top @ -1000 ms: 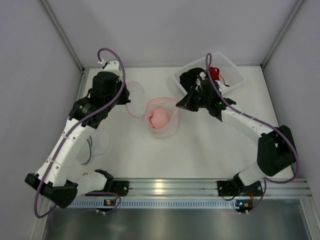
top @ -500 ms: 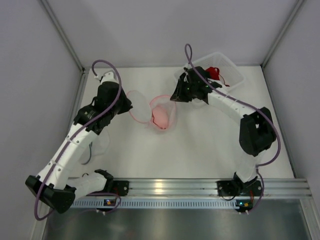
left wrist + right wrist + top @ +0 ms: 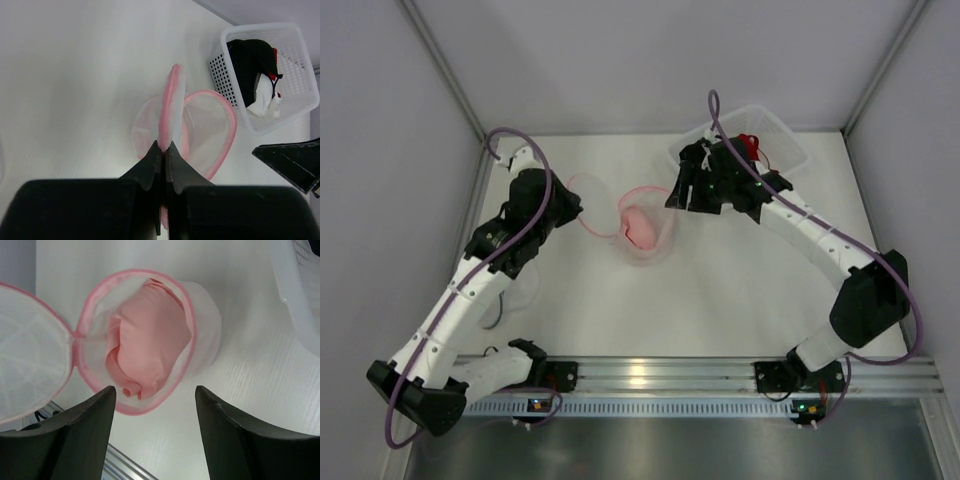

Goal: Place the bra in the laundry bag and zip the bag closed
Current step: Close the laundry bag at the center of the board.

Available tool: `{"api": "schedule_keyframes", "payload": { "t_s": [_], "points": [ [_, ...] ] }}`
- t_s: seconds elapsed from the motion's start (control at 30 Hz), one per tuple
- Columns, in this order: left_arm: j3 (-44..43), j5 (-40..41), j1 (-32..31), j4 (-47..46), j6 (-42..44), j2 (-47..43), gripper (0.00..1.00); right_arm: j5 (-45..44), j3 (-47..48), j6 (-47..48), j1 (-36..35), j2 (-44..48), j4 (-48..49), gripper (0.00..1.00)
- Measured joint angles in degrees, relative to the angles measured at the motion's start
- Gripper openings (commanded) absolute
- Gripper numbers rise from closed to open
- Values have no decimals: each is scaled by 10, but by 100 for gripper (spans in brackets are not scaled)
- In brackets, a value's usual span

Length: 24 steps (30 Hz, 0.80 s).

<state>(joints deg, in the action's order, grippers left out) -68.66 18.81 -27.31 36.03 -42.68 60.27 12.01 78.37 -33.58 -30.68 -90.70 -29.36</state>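
Note:
The round mesh laundry bag (image 3: 655, 243) with its pink rim stands open on the white table, and the pink bra (image 3: 638, 225) sits bunched inside it. The right wrist view looks straight down on the bra (image 3: 147, 340) in the bag (image 3: 202, 335). The bag's hinged lid (image 3: 592, 192) stands up to the left. My left gripper (image 3: 578, 212) is shut on the lid's pink rim (image 3: 169, 107). My right gripper (image 3: 678, 197) hangs open just above the bag's right rim, its fingers (image 3: 90, 425) spread wide with nothing between them.
A white perforated basket (image 3: 785, 150) with black, red and white clothes stands at the back right, close behind my right arm. In the left wrist view that basket (image 3: 235, 95) lies beyond the bag. Grey walls close in the table on three sides.
My right gripper has gone from shut to open over the bag and shifted slightly back. My left gripper has kept its hold on the lid and swung it a little.

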Motion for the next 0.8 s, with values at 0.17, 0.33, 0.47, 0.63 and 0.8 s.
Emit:
{"api": "schedule_keyframes", "payload": {
  "t_s": [0.17, 0.33, 0.47, 0.63, 0.8],
  "points": [
    [5, -3, -4, -7, -7, 0, 0, -36, -2, -21, -46, 26, 1, 60],
    [15, -2, -6, -12, -7, -4, 0, -57, -57, -52, -77, 25, 1, 55],
    [19, -2, -6, -14, -6, -13, 0, -68, -71, -70, -80, 10, 0, 50],
    [22, -2, -6, -15, -3, -17, 0, -79, -59, -75, -88, -28, 9, 41],
    [28, 2, -6, -16, 2, -21, 0, -85, -26, -72, -92, -63, 11, 12]
  ]
}}
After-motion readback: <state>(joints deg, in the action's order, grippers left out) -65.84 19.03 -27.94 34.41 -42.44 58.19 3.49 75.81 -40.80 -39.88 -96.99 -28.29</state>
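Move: My open right hand is going for the laundry bag's near-right zip edge, about 4 cm to its left, 3 cm back and 6 cm down. The pink bra in the bag sits some 9 cm left, roughly 1 cm ahead and 11 cm below; the bag's lid about 19 cm left and 3 cm ahead, slightly lower; the white basket roughly 15 cm right, 17 cm ahead. From my left hand that zip edge lies about 18 cm right and 7 cm lower, level fore and aft. I swing my wide-open right hand back about 5 cm and a little left, rising slightly at first, then drop to some 6 cm below where I began, easing left and forward onto the bag's near-right zip edge. My fingers straddle that edge and close most of the way over it, while my left hand stays put, still pinching the raised lid. ##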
